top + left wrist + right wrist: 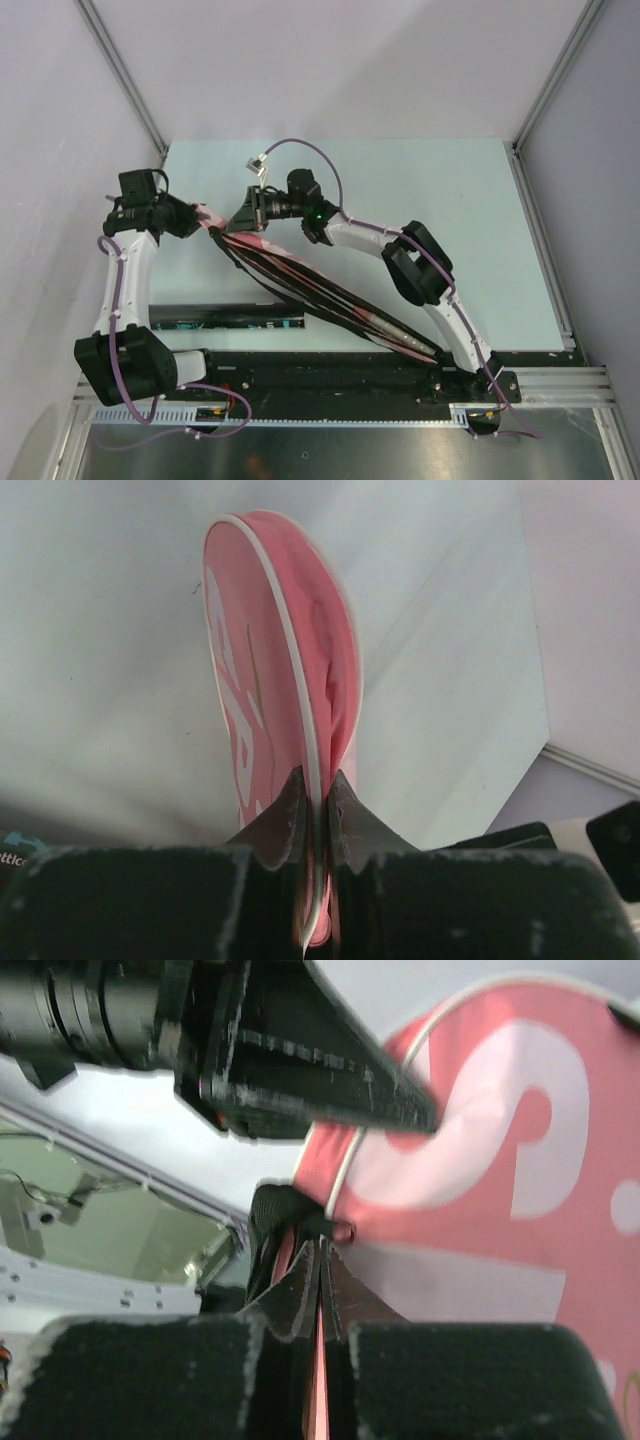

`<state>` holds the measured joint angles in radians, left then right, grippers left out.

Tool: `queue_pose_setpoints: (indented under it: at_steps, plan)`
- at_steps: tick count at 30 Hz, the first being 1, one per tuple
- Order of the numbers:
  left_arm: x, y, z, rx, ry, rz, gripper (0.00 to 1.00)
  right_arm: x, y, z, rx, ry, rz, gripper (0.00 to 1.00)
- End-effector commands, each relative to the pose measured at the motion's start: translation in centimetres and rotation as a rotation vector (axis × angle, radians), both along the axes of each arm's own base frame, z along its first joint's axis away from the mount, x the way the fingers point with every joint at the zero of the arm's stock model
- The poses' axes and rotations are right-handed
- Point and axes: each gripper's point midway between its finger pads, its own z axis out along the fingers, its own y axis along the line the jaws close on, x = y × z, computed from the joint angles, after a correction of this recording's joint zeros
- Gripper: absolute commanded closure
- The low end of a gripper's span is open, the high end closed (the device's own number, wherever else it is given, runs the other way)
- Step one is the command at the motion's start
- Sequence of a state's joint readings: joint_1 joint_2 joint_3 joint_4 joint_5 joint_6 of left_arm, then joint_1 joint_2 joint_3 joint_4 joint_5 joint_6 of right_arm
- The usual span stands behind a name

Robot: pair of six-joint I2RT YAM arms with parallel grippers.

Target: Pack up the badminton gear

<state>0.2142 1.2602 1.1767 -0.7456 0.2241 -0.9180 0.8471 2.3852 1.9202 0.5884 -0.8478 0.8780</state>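
The pink racket-shaped bag [300,275] is held up off the table, running from its rounded head at upper left down to its narrow end at lower right. My left gripper [200,220] is shut on the white-piped rim of the bag's head [280,660], which stands pinched between its jaws [318,790]. My right gripper [250,210] is shut on a thin pink edge of the bag [480,1160] right beside a black strap [272,1215]; its jaws [322,1252] meet on that edge. A long black tube [230,318] lies near the front edge. Rackets and shuttlecocks are out of view.
The pale green table [420,200] reaches back to the white walls. A black base rail [330,375] crosses the near edge under the bag's narrow end. The left arm's fingers [330,1070] show close above the right gripper.
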Motion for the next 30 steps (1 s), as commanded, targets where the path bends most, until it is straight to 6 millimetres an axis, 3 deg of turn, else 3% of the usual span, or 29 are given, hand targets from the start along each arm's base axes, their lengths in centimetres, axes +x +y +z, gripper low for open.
queue_pose_setpoints:
  at_steps: [1,2,4,5,7,9,13,14,15,17,19,20,21,24,30]
  plan:
    - [0.8,-1.0,3.6,-0.013,-0.135,-0.041,1.0,-3.3,-1.5,-1.0,-0.056,-0.142,0.038,1.0]
    - [0.8,-1.0,3.4,-0.01,-0.129,-0.038,1.0,-3.4,-1.9,-0.2,-0.064,-0.162,0.018,1.0]
    - [0.8,-0.8,3.3,-0.006,-0.126,-0.03,1.0,-3.9,-2.8,-1.0,-0.093,-0.188,-0.001,1.0]
    - [0.8,-0.6,3.3,0.003,-0.127,-0.024,1.0,-3.8,-3.3,0.1,-0.091,-0.237,-0.041,1.0]
    - [0.7,-0.2,3.3,0.019,-0.131,-0.01,1.0,-4.2,-4.0,-0.6,-0.111,-0.246,-0.059,1.0]
    - [0.7,-0.1,3.6,0.022,-0.138,-0.005,1.0,-3.9,-4.4,0.3,-0.105,-0.28,-0.095,1.0]
    - [0.7,-0.6,4.1,0.019,-0.158,-0.043,1.0,-2.6,-4.0,-0.1,-0.139,-0.338,-0.142,1.0]
    - [0.7,-0.8,4.2,0.037,-0.173,-0.088,1.0,-2.0,-3.6,0.6,-0.151,-0.35,-0.163,1.0]
    - [0.9,-1.1,4.4,0.046,-0.192,-0.123,1.0,-1.6,-3.1,-0.5,-0.176,-0.39,-0.162,0.98]
    - [1.0,-1.6,4.9,0.066,-0.239,-0.191,1.0,-1.0,-2.2,-0.6,-0.215,-0.427,-0.189,0.89]
    - [0.9,-2.2,5.0,0.08,-0.293,-0.242,1.0,-1.4,-1.2,-2.1,-0.265,-0.47,-0.182,0.86]
    - [1.0,-2.4,6.4,0.105,-0.377,-0.278,1.0,-1.4,-1.0,-2.1,-0.27,-0.485,-0.19,0.82]
    - [0.8,-2.6,6.0,0.109,-0.391,-0.292,1.0,-2.1,-0.7,-2.0,-0.267,-0.519,-0.181,0.82]
    - [0.7,-3.1,6.8,0.134,-0.475,-0.328,1.0,-1.6,-0.9,-2.6,-0.292,-0.54,-0.221,0.8]
    - [0.5,-3.5,7.2,0.141,-0.512,-0.369,1.0,0.2,-2.2,-1.7,-0.256,-0.457,-0.213,0.76]
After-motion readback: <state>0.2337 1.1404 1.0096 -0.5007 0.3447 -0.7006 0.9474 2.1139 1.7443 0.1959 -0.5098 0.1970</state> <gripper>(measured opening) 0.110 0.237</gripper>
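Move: The right hand, fingers pointing left and already shut, has the zip pull just beyond its tips, about 3 cm to the left and near level with them. The bag end that the left hand still pinches is some 7 cm left of the right hand, 4 cm farther out and 5 cm higher; the black tube lies on the table about 23 cm back, 4 cm left and 20 cm below. From the left hand the pull is about 4 cm back, 4 cm right and 5 cm lower. Rightward and somewhat back first: the right hand goes about 5 cm along the zip with shut fingers, away from the left hand, then turns back left by some 3 cm towards the pull. It rolls about 30 degrees, forward side rising, and opens a quarter around the zip edge, just short of the pull. The left hand keeps its pinch on the bag end, staying nearly in place while its fingers tilt up and turn clockwise. ##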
